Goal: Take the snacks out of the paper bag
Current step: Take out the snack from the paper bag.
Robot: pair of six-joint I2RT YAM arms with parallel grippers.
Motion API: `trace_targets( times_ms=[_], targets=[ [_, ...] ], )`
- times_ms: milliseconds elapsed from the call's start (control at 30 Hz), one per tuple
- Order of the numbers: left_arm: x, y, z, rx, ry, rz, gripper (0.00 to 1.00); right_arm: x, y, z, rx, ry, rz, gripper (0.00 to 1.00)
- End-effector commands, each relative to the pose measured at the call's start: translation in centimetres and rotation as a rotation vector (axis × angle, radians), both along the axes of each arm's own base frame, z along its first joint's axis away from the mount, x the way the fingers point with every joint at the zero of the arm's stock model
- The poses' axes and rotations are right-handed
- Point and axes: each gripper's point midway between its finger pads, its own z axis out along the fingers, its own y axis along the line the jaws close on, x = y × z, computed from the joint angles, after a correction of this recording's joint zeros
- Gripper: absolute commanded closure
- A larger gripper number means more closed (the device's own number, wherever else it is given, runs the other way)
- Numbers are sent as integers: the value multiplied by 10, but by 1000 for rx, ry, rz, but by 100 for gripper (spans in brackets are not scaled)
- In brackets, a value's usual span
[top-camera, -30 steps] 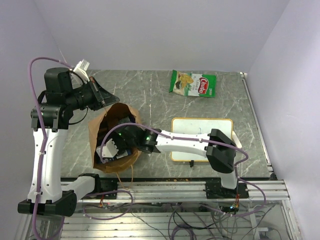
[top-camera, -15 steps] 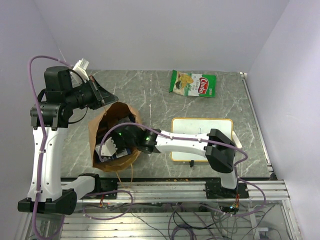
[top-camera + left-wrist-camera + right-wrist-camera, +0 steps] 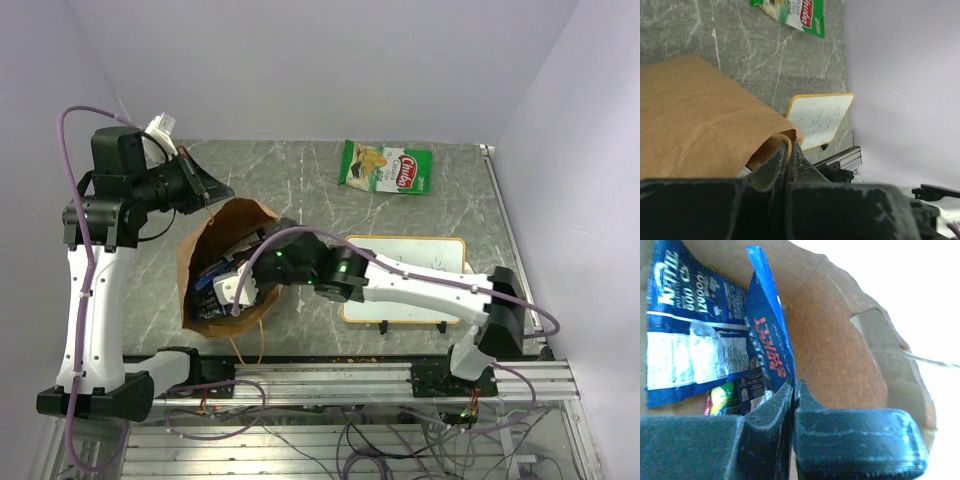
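Note:
The brown paper bag stands open at the table's left. My left gripper is shut on its back string handle; the left wrist view shows the string handle pinched in that gripper. My right arm reaches down into the bag, its gripper high inside. In the right wrist view that gripper is shut on the lower edge of a blue snack packet. A second blue packet and a small green-yellow packet lie beside it. One green snack bag lies on the table at the back.
A yellow-framed whiteboard lies right of the bag, partly under my right forearm. The bag's other string handle hangs toward the near rail. The table's right edge meets the wall.
My right gripper has shut on the blue packet inside the bag. The right arm's elbow has swung out to the right. The left arm keeps its hold on the string handle.

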Motion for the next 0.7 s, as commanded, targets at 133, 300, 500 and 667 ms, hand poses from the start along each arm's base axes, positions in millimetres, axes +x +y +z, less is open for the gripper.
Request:
trace_targets(
  times_ms=[133, 300, 500, 667],
  targets=[
    [20, 7, 11, 21, -25, 60, 93, -35, -42, 75, 110, 154, 26, 100],
    [23, 6, -1, 11, 10, 65, 93, -45, -61, 149, 329, 299, -32, 100],
    [23, 9, -9, 19, 40, 82, 93, -26, -89, 238, 667, 422, -210, 100],
    [20, 7, -10, -17, 45, 98, 93, 17, -132, 295, 958, 414, -495, 100]
  ],
)
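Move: With the blue snack already pinched inside the bag, the right hand has the bag's middle about 6 cm to its left, level ahead, and 12 below. The clear table by the green snack packet lies some 32 cm ahead, 35 right and 25 below; the whiteboard some 5 ahead and 35 right, equally low. From the left hand, on the bag's handle, the green packet is about 24 ahead, 40 right and 36 down. Still pinching the blue snack, the right hand rises about 24 cm and rightward from the bag, fingertips lifting. ##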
